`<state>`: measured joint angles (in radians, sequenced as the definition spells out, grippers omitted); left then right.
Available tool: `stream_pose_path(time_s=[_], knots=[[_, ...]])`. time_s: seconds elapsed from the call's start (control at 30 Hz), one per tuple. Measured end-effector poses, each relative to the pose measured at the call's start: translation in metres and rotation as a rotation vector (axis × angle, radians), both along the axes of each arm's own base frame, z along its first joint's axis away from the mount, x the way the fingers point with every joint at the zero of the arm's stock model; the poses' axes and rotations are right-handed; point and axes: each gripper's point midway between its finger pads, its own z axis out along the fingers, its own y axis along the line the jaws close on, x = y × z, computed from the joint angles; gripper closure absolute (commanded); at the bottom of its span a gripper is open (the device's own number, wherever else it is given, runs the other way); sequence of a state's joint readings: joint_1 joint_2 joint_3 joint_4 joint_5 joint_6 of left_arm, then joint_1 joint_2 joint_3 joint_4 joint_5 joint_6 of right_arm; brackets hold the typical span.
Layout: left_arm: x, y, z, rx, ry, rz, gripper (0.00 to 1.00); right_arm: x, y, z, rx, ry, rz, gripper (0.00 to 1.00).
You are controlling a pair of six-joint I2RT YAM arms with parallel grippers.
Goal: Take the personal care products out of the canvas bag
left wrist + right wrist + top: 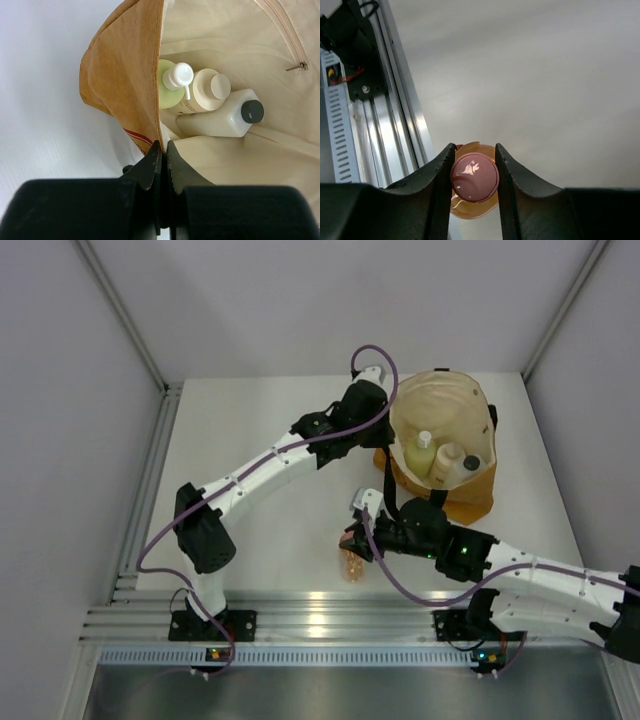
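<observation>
The tan canvas bag [470, 502] lies open at the back right, cream lining showing. Inside it lie three personal care products: a yellow-green bottle [166, 95] with a white cap, a squat cream bottle [202, 95] and a clear-white bottle [215, 122] with a black cap. My left gripper [164, 145] is shut on the bag's rim [152, 75] at its left side, where the top view shows that gripper [385, 443]. My right gripper [475, 148] is shut on the pink cap of an orange bottle [475, 176], held upright above the table near the front, left of the bag [352, 562].
An aluminium rail [320, 620] runs along the near table edge, close to the left of the orange bottle in the right wrist view [395, 125]. Grey enclosure walls stand on three sides. A zip pocket [299, 65] sits in the bag's lining.
</observation>
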<state>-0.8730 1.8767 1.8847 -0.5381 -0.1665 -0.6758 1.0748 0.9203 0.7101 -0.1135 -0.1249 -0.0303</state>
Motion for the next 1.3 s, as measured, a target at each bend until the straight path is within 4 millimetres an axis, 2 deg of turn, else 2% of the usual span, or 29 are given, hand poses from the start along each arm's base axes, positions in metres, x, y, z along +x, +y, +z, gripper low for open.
stream_pose_path(time_s=[0.07, 0.3, 0.47, 0.57, 0.6, 0.7, 0.73, 0.9, 1.1, 1.2, 1.27, 1.3], knots=[[0.0, 0.0, 0.0, 0.009, -0.006, -0.008, 1.0, -0.002, 0.005, -0.019, 0.003, -0.011, 0.02, 1.0], [0.0, 0.002, -0.005, 0.044, -0.026, -0.031, 1.0, -0.008, 0.039, -0.016, 0.087, -0.059, 0.074, 1.0], [0.0, 0.003, -0.008, 0.057, -0.032, -0.038, 1.0, -0.007, 0.046, -0.015, 0.121, -0.074, 0.072, 1.0], [0.001, 0.004, -0.009, 0.065, -0.037, -0.039, 1.0, -0.005, 0.048, -0.016, 0.122, -0.078, 0.071, 0.88], [0.001, 0.004, -0.01, 0.07, -0.038, -0.037, 1.0, -0.005, 0.049, -0.016, 0.123, -0.079, 0.069, 0.69], [0.001, 0.006, -0.017, 0.084, -0.031, -0.039, 1.0, -0.003, 0.051, -0.016, 0.122, -0.078, 0.066, 0.48], [0.0, 0.006, -0.019, 0.089, -0.028, -0.039, 1.0, -0.003, 0.052, -0.013, 0.127, -0.079, 0.065, 0.44], [0.0, 0.008, -0.025, 0.101, -0.022, -0.039, 1.0, 0.002, 0.062, 0.026, 0.188, -0.121, 0.069, 0.26], [0.0, 0.007, -0.025, 0.09, -0.012, -0.031, 1.0, 0.004, 0.061, 0.068, 0.23, -0.144, 0.057, 0.26], [-0.001, 0.006, -0.024, 0.074, 0.0, -0.02, 1.0, 0.006, 0.042, 0.097, 0.254, -0.166, 0.0, 0.22], [-0.001, 0.005, -0.024, 0.057, 0.014, -0.009, 1.0, 0.019, 0.014, 0.125, 0.298, -0.167, -0.096, 0.21], [-0.002, 0.005, -0.024, 0.047, 0.023, -0.005, 1.0, 0.033, -0.007, 0.14, 0.326, -0.17, -0.172, 0.2]])
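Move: The orange bottle hangs from my right fingers by its pink-cap end. The bare table spot it is going to lies about 5 cm to the left of that hand, level fore-and-aft, some 16 cm below. The canvas bag stands about 24 cm ahead and 22 cm to the right of that hand, with its black handle nearer, 11 cm ahead and 13 cm right. From my left hand, which grips the bag's rim, the spot is some 21 cm back, 13 cm left and 24 cm down. With my right hand I carry the bottle about 5 cm left and slightly down to stand it on the table, pause there, then open the fingers wide and lift clear, some 16 cm up. At the end I swing right and a little forward, away from the bottle towards the bag. My left hand keeps its pinch on the rim and sinks a couple of centimetres. ##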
